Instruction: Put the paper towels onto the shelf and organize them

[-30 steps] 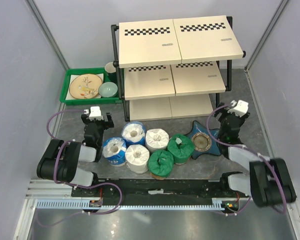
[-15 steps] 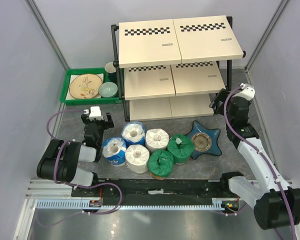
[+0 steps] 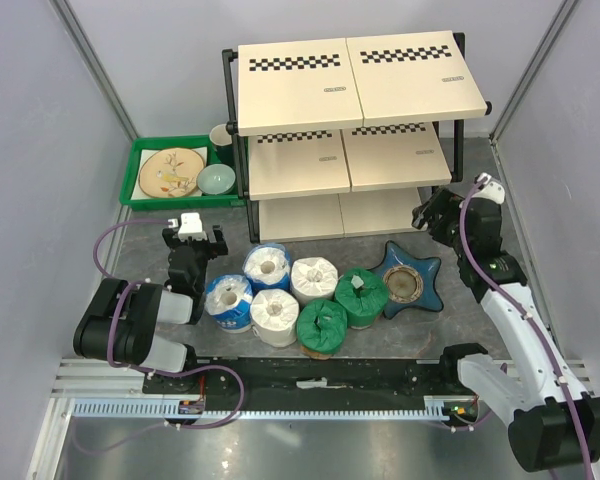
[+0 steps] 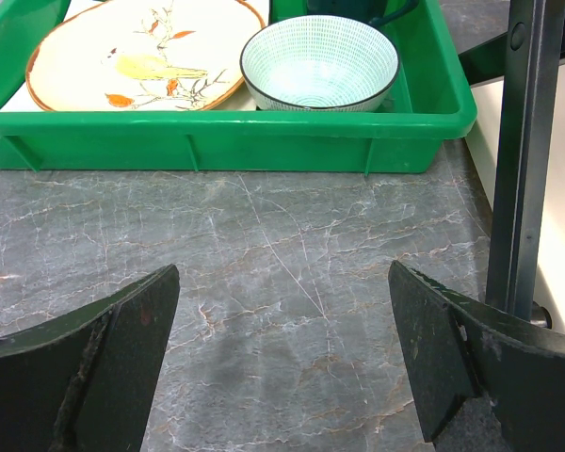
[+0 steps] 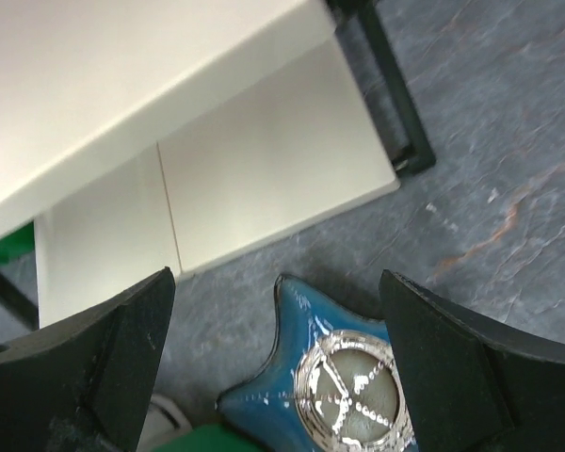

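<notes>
Six paper towels stand on end in a cluster on the grey table: two blue-and-white (image 3: 228, 300) (image 3: 268, 265), two white (image 3: 314, 278) (image 3: 275, 315), two green (image 3: 322, 325) (image 3: 361, 295). Behind them the shelf (image 3: 350, 130) holds nothing on its cream boards. My left gripper (image 3: 192, 238) (image 4: 282, 282) is open over bare table, left of the rolls. My right gripper (image 3: 430, 212) (image 5: 277, 282) is open in the air by the shelf's lower right corner, above the gap between the bottom board (image 5: 264, 179) and the star dish. A green roll's edge (image 5: 188, 441) shows at the bottom of the right wrist view.
A blue star-shaped dish (image 3: 408, 280) (image 5: 358, 377) lies right of the green rolls. A green tray (image 3: 140, 170) (image 4: 226, 122) with a plate (image 4: 141, 52) and a bowl (image 4: 318, 61) sits left of the shelf. A black shelf leg (image 4: 527, 160) stands to the left gripper's right.
The right arm has risen from beside the star dish, swung out to the right, then turned its open gripper back toward the shelf's lower right corner. The left arm has not moved.
</notes>
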Controlling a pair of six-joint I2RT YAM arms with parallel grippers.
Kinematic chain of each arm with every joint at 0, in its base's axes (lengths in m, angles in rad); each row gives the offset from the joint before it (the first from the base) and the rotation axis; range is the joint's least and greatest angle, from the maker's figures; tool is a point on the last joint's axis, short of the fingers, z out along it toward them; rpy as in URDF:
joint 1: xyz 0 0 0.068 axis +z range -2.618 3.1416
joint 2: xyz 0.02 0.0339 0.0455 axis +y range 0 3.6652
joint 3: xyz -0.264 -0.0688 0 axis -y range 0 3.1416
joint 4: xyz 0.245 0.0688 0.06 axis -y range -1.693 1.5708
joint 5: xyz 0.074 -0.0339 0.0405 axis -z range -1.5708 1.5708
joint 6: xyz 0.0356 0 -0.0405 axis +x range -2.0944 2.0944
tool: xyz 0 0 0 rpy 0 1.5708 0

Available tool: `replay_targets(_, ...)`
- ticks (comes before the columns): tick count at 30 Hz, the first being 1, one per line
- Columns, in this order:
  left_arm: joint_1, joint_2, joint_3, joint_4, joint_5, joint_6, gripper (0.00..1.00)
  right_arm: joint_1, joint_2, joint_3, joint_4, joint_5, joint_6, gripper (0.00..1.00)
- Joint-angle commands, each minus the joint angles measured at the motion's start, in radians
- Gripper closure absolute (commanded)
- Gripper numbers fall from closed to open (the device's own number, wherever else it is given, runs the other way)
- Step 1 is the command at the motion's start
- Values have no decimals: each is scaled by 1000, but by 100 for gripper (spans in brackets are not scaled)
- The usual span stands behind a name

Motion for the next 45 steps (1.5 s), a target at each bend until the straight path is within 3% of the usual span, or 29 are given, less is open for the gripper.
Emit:
replay_targets(1,2,3,15,46,-4,11,1,1,6,38,-67,-118,-13,2)
replay_targets(4,2,4,15,46,-4,12,1,6,21,48,-116,-272,-111,2)
replay_targets(10,2,4,15,46,-4,12,1,84,-89,58,-272,-201,-107,2)
replay_targets(16,2,3,15,46,-4,12,1,148,-205,61,-403,-250,-63,2)
replay_targets(30,2,3,15,46,-4,11,1,250,-163,-48,-423,-378,-84,3)
replay_targets(45,2,4,15,46,-4,12,1,507,20,-100,-274,-96,114,6)
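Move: The green paper towel roll farther from the base, nearest the dish, is about 14 cm back, 16 cm left and 16 cm below the right hand. The blue star dish is 9 cm back and 5 cm left of this hand, flat on the table. From that roll, the white roll stands 11 cm left and 4 cm farther out, the other green roll 9 cm left and 8 cm nearer. From the left hand the roll is roughly 40 cm right, 16 cm back and slightly lower. Back and to the left, about 14 cm and 13 cm, the right hand swings over the blue star dish to the farther green roll. It dips, rises again, then sinks to end some 9 cm lower, turning about 35 degrees counter-clockwise while the fingers tip downward. They stay wide open, close around the roll's top; no contact can be made out. ##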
